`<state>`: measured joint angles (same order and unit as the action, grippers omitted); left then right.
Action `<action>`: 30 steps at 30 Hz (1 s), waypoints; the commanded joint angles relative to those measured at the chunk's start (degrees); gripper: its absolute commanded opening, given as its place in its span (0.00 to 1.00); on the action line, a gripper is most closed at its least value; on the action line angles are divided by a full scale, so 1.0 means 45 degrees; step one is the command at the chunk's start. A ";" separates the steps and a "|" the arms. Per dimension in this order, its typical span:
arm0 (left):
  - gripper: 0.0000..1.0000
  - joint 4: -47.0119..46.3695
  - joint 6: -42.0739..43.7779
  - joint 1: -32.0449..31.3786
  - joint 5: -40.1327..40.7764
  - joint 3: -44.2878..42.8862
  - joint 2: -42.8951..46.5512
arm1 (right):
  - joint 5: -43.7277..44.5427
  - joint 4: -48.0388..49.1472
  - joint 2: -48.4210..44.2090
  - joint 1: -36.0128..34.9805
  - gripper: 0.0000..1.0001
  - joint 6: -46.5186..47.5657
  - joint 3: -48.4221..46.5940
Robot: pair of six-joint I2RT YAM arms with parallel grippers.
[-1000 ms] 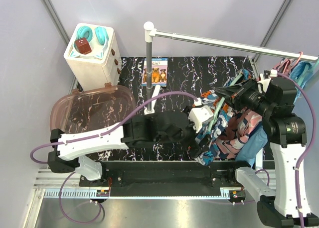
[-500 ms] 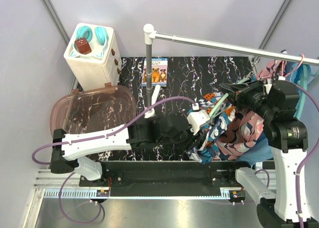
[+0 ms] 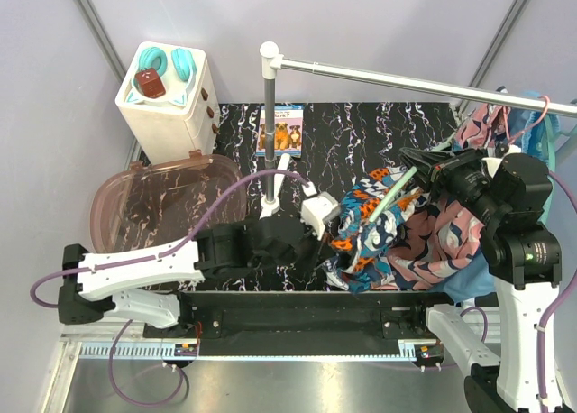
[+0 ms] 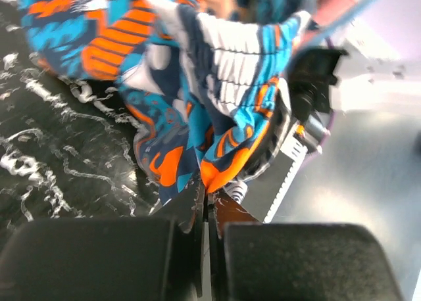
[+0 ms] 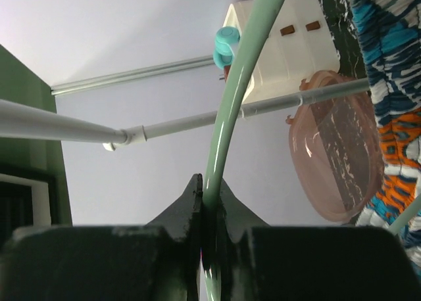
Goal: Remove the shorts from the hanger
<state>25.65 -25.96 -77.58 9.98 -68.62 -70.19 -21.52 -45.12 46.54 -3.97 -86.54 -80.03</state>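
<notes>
The orange, blue and white patterned shorts [image 3: 365, 225] hang off a pale green hanger [image 3: 398, 192] above the table's right half. My left gripper [image 3: 332, 234] is shut on their lower hem; in the left wrist view the orange edge of the shorts [image 4: 223, 163] is pinched in the gripper [image 4: 207, 197]. My right gripper [image 3: 419, 174] is shut on the hanger [image 5: 243, 71], whose bar runs up between the gripper's [image 5: 210, 199] jaws. Pink printed shorts [image 3: 442, 242] lie bunched right of the patterned pair, and light blue cloth [image 3: 464, 285] shows beneath them.
A pink tub [image 3: 162, 206] sits at the left, with a white drawer unit [image 3: 167, 93] behind it. A picture book [image 3: 279, 129] lies at the back. The stand pole [image 3: 269, 124] carries a rail [image 3: 406, 78]; other hangers and cloth [image 3: 494, 120] hang at its right end.
My left gripper has shut on the patterned shorts and drawn back to the left, stretching them away from the hanger. The right arm has shifted a little right with the hanger.
</notes>
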 commanded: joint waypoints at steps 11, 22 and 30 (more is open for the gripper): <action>0.00 0.0160 -0.2474 0.3194 0.0381 -0.0063 0.0835 | -0.6720 -0.0050 -0.1278 0.0003 0.00 0.0637 0.1514; 0.00 -0.0270 -0.2241 0.4584 -0.0069 -0.2367 -0.1803 | -0.8461 -0.0324 -0.2101 0.0003 0.00 0.1047 0.0660; 0.00 -0.0212 -0.1461 0.4643 0.0184 -0.1941 -0.0400 | -0.7544 -0.0539 -0.0911 0.0003 0.00 0.3193 -0.0751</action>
<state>28.12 -35.46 -56.97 10.72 -77.23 -78.32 -56.45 -49.56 40.12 -3.97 -78.78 -81.32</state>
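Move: From the left hand, already pinching a corner of the shorts, their middle lies about 10 cm right and 4 cm ahead, roughly level; the rack post stands some 14 cm left and 16 cm ahead. The right hand still grips the green hanger; from there the shorts' middle is about 14 cm back, 10 cm left and 15 cm lower, and the pink clothes 16 cm back, 6 cm right and 15 cm lower. Pulling the shorts and hanger apart, the left hand keeps its pinch and carries the cloth about 14 cm forward, bowing left on the way and turning counter-clockwise about 25 degrees. The right hand keeps hold of the hanger and draws it back some 13 cm and left about 6 cm, turning roughly 35 degrees counter-clockwise and lifting slightly at the end. ##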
